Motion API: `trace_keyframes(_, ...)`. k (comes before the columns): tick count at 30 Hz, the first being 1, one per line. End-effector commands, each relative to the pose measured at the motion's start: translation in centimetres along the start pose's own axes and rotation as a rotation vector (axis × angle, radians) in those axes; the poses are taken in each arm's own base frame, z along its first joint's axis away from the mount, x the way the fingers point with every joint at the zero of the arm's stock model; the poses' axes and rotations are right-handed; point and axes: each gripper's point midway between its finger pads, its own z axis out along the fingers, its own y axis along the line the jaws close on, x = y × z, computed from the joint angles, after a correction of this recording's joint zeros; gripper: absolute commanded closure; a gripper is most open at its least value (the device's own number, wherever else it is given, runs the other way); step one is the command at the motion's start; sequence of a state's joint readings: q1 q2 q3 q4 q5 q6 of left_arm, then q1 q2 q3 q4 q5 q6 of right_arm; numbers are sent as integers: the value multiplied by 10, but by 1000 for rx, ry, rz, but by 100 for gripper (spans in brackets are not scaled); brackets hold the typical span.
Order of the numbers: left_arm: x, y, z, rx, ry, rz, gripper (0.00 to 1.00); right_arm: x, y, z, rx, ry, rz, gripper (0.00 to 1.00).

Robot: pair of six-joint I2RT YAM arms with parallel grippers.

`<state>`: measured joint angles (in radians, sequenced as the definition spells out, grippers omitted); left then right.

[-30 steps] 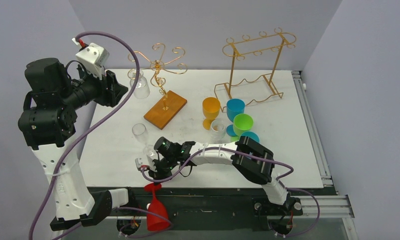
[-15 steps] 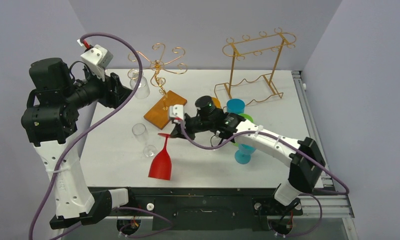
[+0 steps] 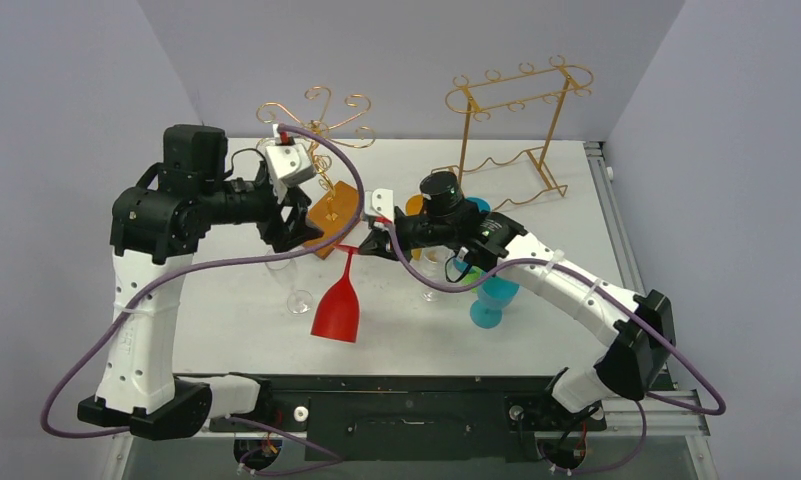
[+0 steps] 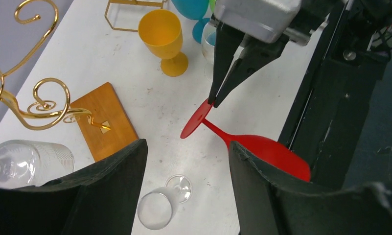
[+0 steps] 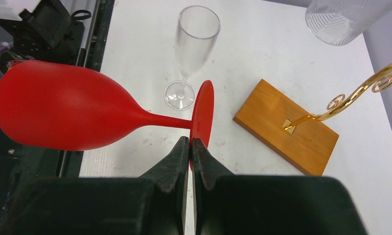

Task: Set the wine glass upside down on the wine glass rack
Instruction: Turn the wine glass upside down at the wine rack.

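The wine glass (image 3: 336, 312) is red and hangs bowl-down and tilted over the table's middle. My right gripper (image 3: 361, 247) is shut on the rim of its round foot (image 5: 203, 112); the bowl (image 5: 61, 112) points toward the near edge. The wine glass rack (image 3: 316, 125), a gold curled-wire tree on a wooden base (image 5: 287, 127), stands just behind. My left gripper (image 4: 188, 144) hovers open over the table between the rack's base (image 4: 103, 120) and the red glass (image 4: 262, 149), with nothing in it.
A clear flute (image 4: 157, 208) stands below the left gripper, close to the red glass. A clear tumbler (image 4: 27, 159) hangs by the rack. A yellow goblet (image 4: 162, 34), blue cups (image 3: 491, 295) and a tall gold frame rack (image 3: 516, 130) are to the right.
My right arm has carried the red glass from the near edge up toward the rack's base. My left arm has swung right over the table, and its jaws have widened.
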<state>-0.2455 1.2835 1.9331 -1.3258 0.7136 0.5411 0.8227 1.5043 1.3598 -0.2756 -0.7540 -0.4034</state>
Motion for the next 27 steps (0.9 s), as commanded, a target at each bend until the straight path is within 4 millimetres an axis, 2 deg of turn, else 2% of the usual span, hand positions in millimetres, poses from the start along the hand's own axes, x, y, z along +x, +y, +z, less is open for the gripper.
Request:
trace_keyframes(1, 12, -9, 5, 75, 41, 164, 41, -70, 21, -26, -40, -149, -152, 100)
trace_keyframes(7, 27, -38, 13, 242, 67, 245, 45, -99, 36, -37, -64, -209, -209, 100)
trace_keyframes(10, 26, -45, 13, 262, 45, 293, 46, -112, 41, -42, -71, -247, -220, 100)
trace_keyframes(17, 25, -61, 9, 298, 8, 377, 48, -126, 43, -45, -56, -310, -222, 100)
trace_keyframes(20, 25, -59, 13, 294, 12, 373, 61, -130, 41, -44, -42, -322, -222, 100)
trace_keyframes(21, 23, -59, 15, 292, 9, 371, 72, -131, 40, -43, -38, -326, -223, 100)
trace_keyframes(23, 18, -58, 17, 286, -5, 359, 84, -134, 40, -41, -36, -335, -215, 100)
trace_keyframes(25, 13, -54, 18, 265, -13, 370, 92, -137, 36, -40, -21, -350, -189, 100)
trace_keyframes(27, 7, -44, 20, 209, -23, 375, 95, -142, 31, -42, 5, -373, -137, 98)
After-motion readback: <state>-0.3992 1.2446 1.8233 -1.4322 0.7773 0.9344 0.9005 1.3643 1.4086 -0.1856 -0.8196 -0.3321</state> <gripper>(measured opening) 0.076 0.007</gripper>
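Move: The foot of the red wine glass, still pinched by my shut right fingers with the bowl hanging back and down, is about 13 cm below my open left fingers, 5 cm to their right and 1 cm ahead. From my right hand that foot is some 3 cm left and level; my left fingers are about 8 cm left, 13 cm up and 1 cm back. From the left hand, the clear flute stands 5 cm ahead, 13 cm left, the rack's wooden base 28 cm ahead, 5 cm left, both far below. With my right hand I lift the red glass by its foot nearly 10 cm and draw it back about 6 cm, keeping my grip and tilting the hand slightly so that its left side rises. My left hand comes back and down to meet the foot, edging right and turning some 20 degrees clockwise until its fingers face my right hand, then closes late and pinches the foot's near-left edge. ##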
